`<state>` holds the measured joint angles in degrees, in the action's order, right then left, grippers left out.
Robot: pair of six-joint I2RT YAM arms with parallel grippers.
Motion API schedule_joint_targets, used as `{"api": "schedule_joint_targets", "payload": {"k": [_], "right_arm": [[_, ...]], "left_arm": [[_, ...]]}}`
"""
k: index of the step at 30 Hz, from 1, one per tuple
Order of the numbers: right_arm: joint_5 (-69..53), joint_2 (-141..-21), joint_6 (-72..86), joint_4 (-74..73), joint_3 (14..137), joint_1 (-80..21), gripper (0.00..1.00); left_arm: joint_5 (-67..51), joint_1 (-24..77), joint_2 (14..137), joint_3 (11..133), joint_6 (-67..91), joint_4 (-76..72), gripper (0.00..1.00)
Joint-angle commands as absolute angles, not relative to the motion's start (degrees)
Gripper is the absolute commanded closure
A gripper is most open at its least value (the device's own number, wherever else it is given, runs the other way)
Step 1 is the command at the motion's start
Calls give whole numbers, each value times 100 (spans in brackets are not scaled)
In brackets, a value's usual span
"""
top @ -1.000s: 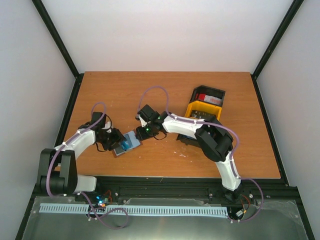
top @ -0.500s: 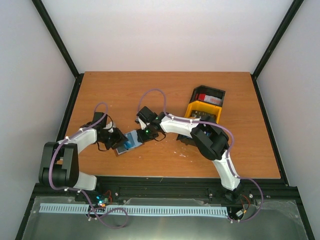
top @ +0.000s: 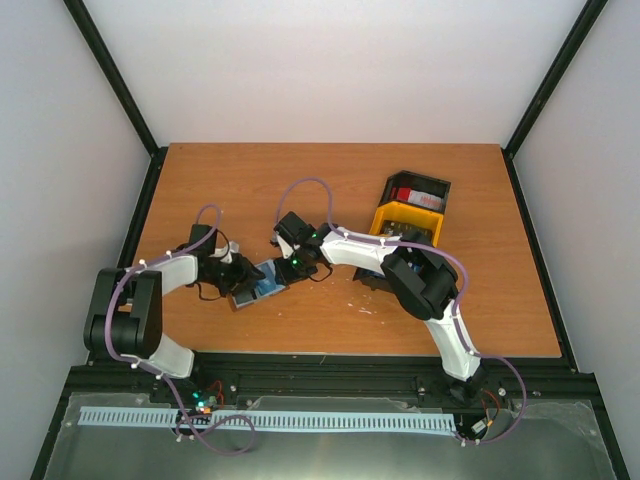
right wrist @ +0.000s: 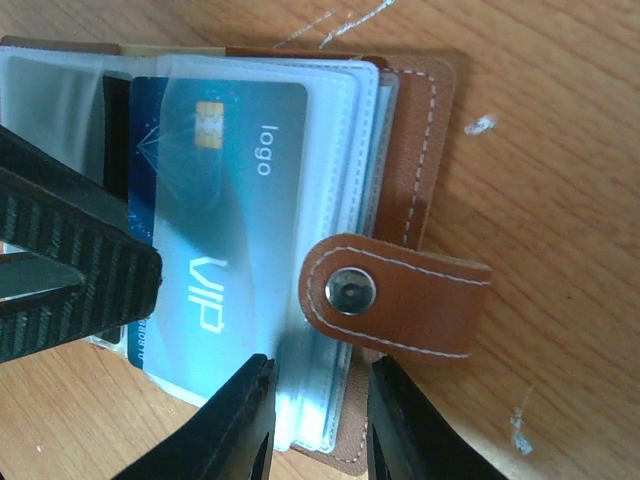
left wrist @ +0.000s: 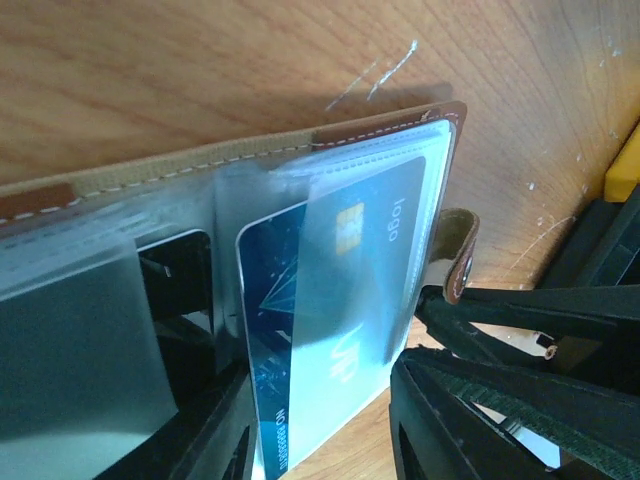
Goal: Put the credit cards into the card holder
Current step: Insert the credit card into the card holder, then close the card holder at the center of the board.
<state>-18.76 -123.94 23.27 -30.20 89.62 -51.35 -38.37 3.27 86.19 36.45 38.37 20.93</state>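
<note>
The brown card holder (top: 247, 296) lies open on the table between my two grippers, its clear sleeves facing up. A blue credit card (left wrist: 330, 300) marked "VIP" and "logo" sits partly inside one sleeve. My left gripper (left wrist: 320, 392) straddles the card's free end and has both fingers against its edges. My right gripper (right wrist: 320, 375) stands over the holder's (right wrist: 420, 130) near edge. Its jaws are apart beside the clasp strap (right wrist: 400, 300), pinching nothing. In the overhead view the left gripper (top: 238, 272) and right gripper (top: 284, 268) face each other across the holder. A red and white card (top: 408, 195) lies in the black tray.
A black tray (top: 440, 185) and a yellow tray (top: 385, 215) stand at the back right, beside the right arm's elbow. Another black tray is partly hidden under that arm. The table's scratched wood shows around the holder.
Both grippers' jaws have narrowed. The left arm has pushed a little to the right, toward the holder. The right gripper has barely moved, and the two now stand closer together.
</note>
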Motion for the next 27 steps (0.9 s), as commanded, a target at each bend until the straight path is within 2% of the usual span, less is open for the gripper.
{"api": "schedule_joint_targets", "payload": {"k": [1,9,14,18,27], "right_arm": [[-1920,-12473,2224,-3037,8930,-5090,73],[-1790,-12197,2272,-2871,8804,-5049,71],[-1275,-11778,2407,-2914,8775,-5010,68],[-742,-11651,2357,-3203,8931,-5022,61],[-94,-12460,1806,-4075,10119,-5303,41]], "left_arm": [[-4074,308,8849,3698,3646,1704,61],[-3816,303,8970,3896,3194,1789,56],[-3689,308,8707,4152,3193,2172,50],[-3242,301,8322,4517,3159,2813,40],[-1749,169,7823,4465,3926,3488,7]]}}
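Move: The blue credit card, already mostly in its pocket, has its middle about 2 cm ahead and 1 cm right of the left hand, 1 cm below; the black card lies level and some 3 cm to that hand's left. From the right hand, the blue card is about 2 cm ahead, 4 cm left and 1 cm below, and the clasp strap 2 cm ahead and 1 cm right, at nearly the same height as the fingertips. Both hands open and lift about 5 cm off the card holder, going forward, the left also leftward. ##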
